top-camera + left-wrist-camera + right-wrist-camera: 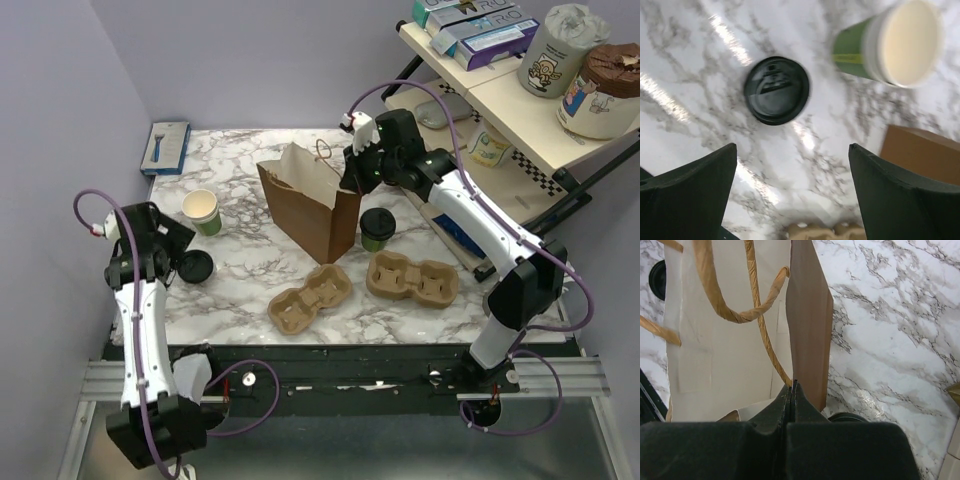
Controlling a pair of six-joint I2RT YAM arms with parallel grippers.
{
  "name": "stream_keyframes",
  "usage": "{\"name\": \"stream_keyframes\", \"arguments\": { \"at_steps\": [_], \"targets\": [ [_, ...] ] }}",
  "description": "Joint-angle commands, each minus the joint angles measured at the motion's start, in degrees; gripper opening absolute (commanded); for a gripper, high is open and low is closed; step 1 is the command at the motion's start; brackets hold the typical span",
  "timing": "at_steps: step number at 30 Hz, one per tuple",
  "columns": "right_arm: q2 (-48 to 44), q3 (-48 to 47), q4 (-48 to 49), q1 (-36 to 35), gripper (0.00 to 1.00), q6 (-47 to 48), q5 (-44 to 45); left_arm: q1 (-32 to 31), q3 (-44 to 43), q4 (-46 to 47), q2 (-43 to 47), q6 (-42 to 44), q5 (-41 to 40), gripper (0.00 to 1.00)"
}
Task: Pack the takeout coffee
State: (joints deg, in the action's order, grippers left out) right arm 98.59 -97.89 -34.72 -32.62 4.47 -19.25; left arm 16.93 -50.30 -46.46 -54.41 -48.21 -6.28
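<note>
The takeout coffee [377, 228], a dark-green cup with a black lid, stands just right of the brown paper bag [310, 205]. In the right wrist view only a sliver of its lid [847, 416] shows past the fingers. My right gripper [350, 180] is shut on the bag's twisted paper handle, its fingertips [792, 385] pinching the cord. My left gripper [792, 150] hangs open above the marble, with nothing between its fingers. A loose black lid [776, 90] lies on the table just beyond it.
A lidless green cup [203, 212] stands at the left, next to the loose lid [196, 266]. Two brown pulp cup trays [310, 298] [412, 278] lie near the front edge. A blue box [166, 147] sits at the far left corner. A shelf [520, 90] with containers stands to the right.
</note>
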Motion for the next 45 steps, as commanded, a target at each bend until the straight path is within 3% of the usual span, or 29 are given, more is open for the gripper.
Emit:
{"name": "stream_keyframes", "arguments": {
  "at_steps": [1, 4, 6, 8, 12, 14, 17, 23, 32, 38, 41, 42, 45],
  "targets": [
    [0.3, -0.3, -3.4, -0.8, 0.05, -1.3, -1.6, 0.2, -12.4, -5.0, 4.7, 9.1, 16.3, 0.99],
    [-0.3, -0.2, -2.0, -1.2, 0.05, -4.3, -1.2, -1.0, -14.9, -0.3, 6.0, 5.6, 24.3, 0.99],
    [-0.3, -1.1, -1.8, -1.5, 0.05, -6.7, -0.1, -4.2, -15.3, 4.6, 6.1, 2.7, 24.0, 0.99],
    [-0.8, -2.0, -1.0, -1.7, 0.05, -7.5, 0.4, -7.9, -17.6, 8.2, 4.6, 0.3, 21.1, 0.99],
    [-0.8, -1.2, -0.1, -3.1, 0.04, -8.2, 6.5, -25.6, -22.8, 11.8, -1.5, -2.4, 13.9, 0.99],
    [-0.7, -0.7, -0.2, -3.3, 0.05, -8.7, 7.9, -29.7, -25.5, 13.4, -6.7, -2.9, 11.9, 0.99],
    [-1.1, 0.1, -0.3, -3.6, 0.04, -9.2, 9.9, -36.9, -29.8, 12.2, -12.4, -3.3, 7.7, 0.99],
    [-2.5, 1.5, 0.4, -3.9, 0.05, -10.0, 11.9, -48.3, -38.2, 2.3, -19.6, -2.1, -12.9, 0.99],
    [-6.7, 5.4, 4.7, -3.9, 0.05, -8.2, 13.2, -50.8, -43.6, -8.2, -31.0, -3.9, -23.9, 0.99],
    [-7.3, 5.7, 4.9, -3.9, 0.05, -7.9, 12.5, -50.8, -44.8, -8.8, -34.9, -3.6, -22.5, 0.97],
    [-7.3, 5.6, 4.8, -3.9, 0.06, -7.7, 12.7, -50.6, -44.5, -8.7, -35.1, -3.9, -22.7, 0.74],
    [-7.2, 5.4, 4.7, -3.9, 0.07, -7.7, 13.2, -50.6, -44.6, -8.7, -35.0, -3.8, -22.3, 0.51],
    [-7.2, 5.4, 4.6, -3.9, 0.08, -7.6, 13.0, -49.8, -45.1, -8.8, -34.8, -3.6, -21.8, 0.26]
  ]
}}
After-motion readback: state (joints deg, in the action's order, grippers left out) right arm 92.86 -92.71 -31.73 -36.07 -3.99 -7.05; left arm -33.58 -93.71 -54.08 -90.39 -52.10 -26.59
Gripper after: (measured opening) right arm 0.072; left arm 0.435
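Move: To the right of the empty left hand, about 24 cm over, 12 cm ahead and 8 cm higher, is the paper bag's near rim with its twisted handle; the bag's middle is roughly 30 cm right, 14 cm ahead and 4 cm below. The black lid lies about 13 cm beneath the left hand and 2 cm right, the cup stack 11 cm ahead, 4 cm right and 8 cm below. From the right hand, that near rim is some 15 cm left, 1 cm ahead and 1 cm lower. Swinging up off the lid and right by about 25 cm, with some 11 cm of forward reach, the wide-open left hand turns about 35 degrees clockwise, climbs above the paper bag's rim, then sinks roughly 9 cm to straddle the near rim at the handle and begins closing on it. The right hand keeps its pinch at the bag's right side, turning about 10 degrees clockwise. ##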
